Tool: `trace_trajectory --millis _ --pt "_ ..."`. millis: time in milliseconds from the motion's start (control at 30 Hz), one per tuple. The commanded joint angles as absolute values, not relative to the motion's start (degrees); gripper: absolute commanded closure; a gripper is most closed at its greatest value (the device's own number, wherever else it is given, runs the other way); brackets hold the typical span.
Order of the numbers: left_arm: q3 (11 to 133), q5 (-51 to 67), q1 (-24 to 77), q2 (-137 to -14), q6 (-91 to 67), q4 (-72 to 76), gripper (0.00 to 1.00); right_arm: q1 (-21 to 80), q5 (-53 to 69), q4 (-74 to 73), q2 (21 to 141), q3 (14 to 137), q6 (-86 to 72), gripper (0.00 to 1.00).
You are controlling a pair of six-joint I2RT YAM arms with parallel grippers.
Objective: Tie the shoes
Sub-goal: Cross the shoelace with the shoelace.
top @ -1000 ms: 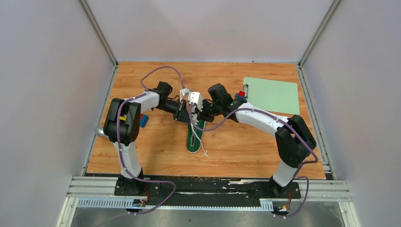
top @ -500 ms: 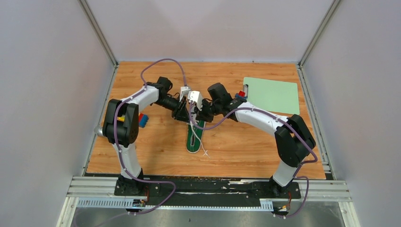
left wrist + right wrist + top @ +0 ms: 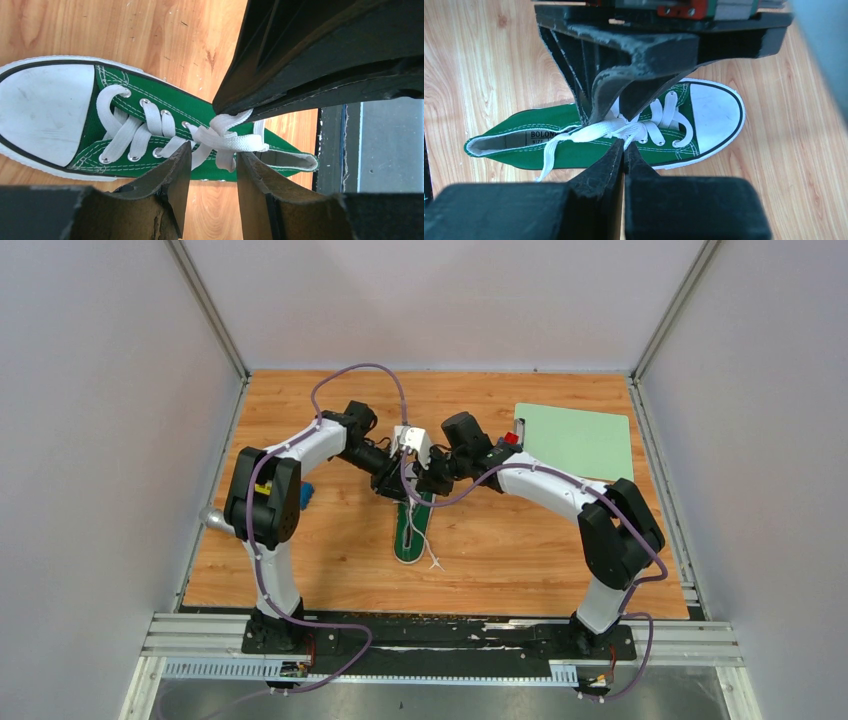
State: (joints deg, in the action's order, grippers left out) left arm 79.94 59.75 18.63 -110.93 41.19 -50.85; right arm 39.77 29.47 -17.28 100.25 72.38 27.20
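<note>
A green sneaker (image 3: 408, 540) with a white toe cap (image 3: 45, 110) lies on the wooden table, heel toward the arms' bases. Its white laces (image 3: 235, 142) are bunched into a loose knot over the tongue. Just above that knot my left gripper (image 3: 214, 155) stands open, with a strand of lace hanging loose in the gap between its fingers. Facing it from the other side, my right gripper (image 3: 623, 146) is shut on a lace (image 3: 594, 131) at the knot. One free lace end (image 3: 432, 560) trails onto the table beside the shoe.
A pale green mat (image 3: 575, 440) lies at the back right of the table. A small blue object (image 3: 305, 495) sits behind the left arm, and a grey one (image 3: 210, 518) at the left edge. Grey walls close in three sides.
My left gripper has opened and let go of the lace, and the left arm has shifted slightly right and back. The right gripper has stayed shut in place.
</note>
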Motion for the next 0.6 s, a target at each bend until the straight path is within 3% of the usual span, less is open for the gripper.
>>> trace_trajectory --millis 0,300,567 --pt "78.78 58.93 19.57 -110.15 38.06 -47.63 0.54 39.29 30.76 -17.03 100.11 74.62 26.0 1.0" --pt "78.21 56.72 19.86 -110.47 33.18 -42.82 0.58 39.2 33.29 -17.69 99.63 74.53 25.57 1.0" --pt "78.79 59.84 19.86 -111.76 33.03 -43.49 0.95 37.14 35.1 -17.99 101.07 75.55 21.14 0.96"
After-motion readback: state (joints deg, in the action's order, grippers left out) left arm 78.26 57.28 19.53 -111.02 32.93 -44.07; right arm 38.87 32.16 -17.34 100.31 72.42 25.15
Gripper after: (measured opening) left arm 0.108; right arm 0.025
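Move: The shoelace crossing over the shoe's tongue lies about 1 cm to the left hand's right, level with it fore and aft and roughly 1 cm below its half-open fingers. The shoe's middle is some 1 cm ahead, 2 cm right and 6 cm below that hand; the lace's loose end is about 10 cm back and 5 cm right, 8 cm below. From the right hand, which already holds a lace, the crossing is about 1 cm ahead, 1 cm left and 1 cm below. The shoelace at the crossing is what the left fingers take: still half open, they sink about 1 cm beside the right fingertips, then ease forward about 1 cm while closing nearly shut, pinching the lace. The right hand stays almost in place and keeps its shut grip on its strand, tipping only slightly. ##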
